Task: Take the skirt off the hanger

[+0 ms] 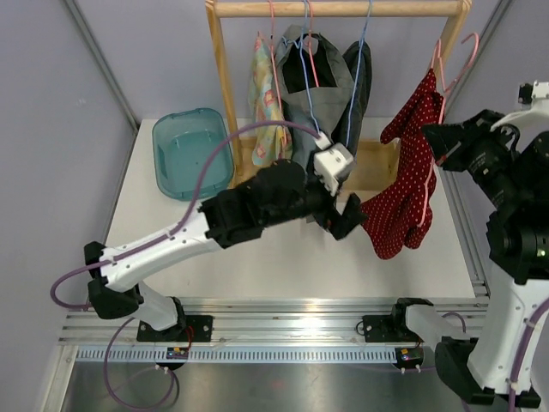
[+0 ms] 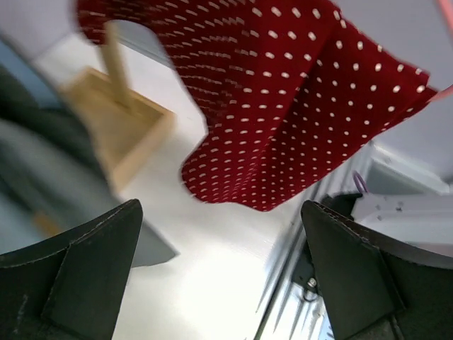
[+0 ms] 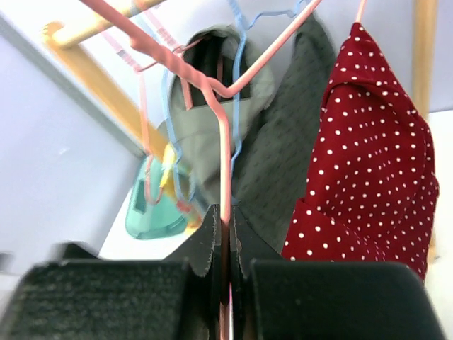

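Note:
A red skirt with white dots (image 1: 403, 176) hangs from a pink wire hanger (image 1: 442, 81), off the rack and to its right. It also shows in the left wrist view (image 2: 283, 106) and the right wrist view (image 3: 375, 170). My right gripper (image 3: 225, 241) is shut on the pink hanger (image 3: 225, 163), holding it up. In the top view the right gripper (image 1: 442, 142) sits at the skirt's right edge. My left gripper (image 1: 343, 206) is open and empty, just left of the skirt's lower part, with the hem beyond it (image 2: 221, 283).
A wooden rack (image 1: 339, 10) at the back holds a grey garment (image 1: 313, 94), a dark one and a floral one (image 1: 266, 103) on hangers. A teal bin (image 1: 190, 153) sits at the back left. The table's metal rail (image 1: 274, 305) runs along the near edge.

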You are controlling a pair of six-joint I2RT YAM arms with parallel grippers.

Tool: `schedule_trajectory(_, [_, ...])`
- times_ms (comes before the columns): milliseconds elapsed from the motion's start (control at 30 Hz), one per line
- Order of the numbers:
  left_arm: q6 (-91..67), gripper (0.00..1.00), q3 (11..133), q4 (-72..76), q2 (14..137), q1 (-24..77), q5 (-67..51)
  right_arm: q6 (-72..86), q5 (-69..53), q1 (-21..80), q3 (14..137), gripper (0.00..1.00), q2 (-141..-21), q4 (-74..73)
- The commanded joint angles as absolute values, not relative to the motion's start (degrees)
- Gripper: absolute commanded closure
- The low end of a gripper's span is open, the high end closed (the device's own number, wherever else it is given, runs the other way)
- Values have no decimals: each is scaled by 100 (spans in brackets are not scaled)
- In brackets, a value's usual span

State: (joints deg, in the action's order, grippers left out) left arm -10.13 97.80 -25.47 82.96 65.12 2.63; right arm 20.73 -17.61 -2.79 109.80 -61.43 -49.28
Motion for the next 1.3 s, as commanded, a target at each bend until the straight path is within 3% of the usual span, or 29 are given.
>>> schedule_trajectory(0, [-747,1,9545,-1400,8542,7038,53,2443,-2328,-290,10741,100,-5592,-4649])
schedule_trajectory(333, [-984,2,9501,-616,9219,7251,-545,3172,-3041,-299,10354,100,-4983,-4781])
schedule_trajectory(433, [-1037,44,9527,-589,9307,7251,-536,3217,-3085,-299,10354,100,-4966,-4764])
schedule_trajectory(467, [-1055,81,9545,-702,9316,7251,-536,3208,-3068,-299,10354,100,-4957,-4764])
schedule_trajectory(500, [-1072,97,9545,-764,9282,7268,-493,3199,-3015,-290,10380,100,-4966,-4764])
schedule_trajectory(533, [-1090,100,9519,-843,9229,7277,-353,3173,-2989,-299,10397,100,-4975,-4781])
schedule_trajectory(733, [-1230,100,8203,-1256,8238,7628,569,2875,-2462,-290,10863,100,-5229,-5158])
schedule_trajectory(967, [-2301,100,5734,-1318,6972,8340,1379,2821,-2075,-299,11198,100,-5782,-5046])
schedule_trajectory(1267, [-3612,100,4184,-1494,5705,9245,2285,2936,-2092,-299,11249,100,-6949,-4123])
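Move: The polka-dot skirt, hanging from the pink hanger still gripped in the right hand, has its middle about 14 cm right of the open left hand, some 7 cm ahead and 2 cm higher. The dark grey garment hangs on the rack about 22 cm ahead of that hand, 4 cm to the right and 5 cm lower. From the right hand, the skirt's middle is roughly 10 cm below and 4 cm ahead, straight in line; the rack's right post stands some 18 cm ahead, 5 cm right and 22 cm lower. Rightward about 9 cm, a little back and down, the left hand reaches in and shuts its fingers on the skirt's lower part, then pulls about 19 cm down, 16 cm left and 10 cm back, tipping further down. The right hand keeps its grip on the hanger, drawing back 8 cm while rolling and turning slightly left, then going forward again. ##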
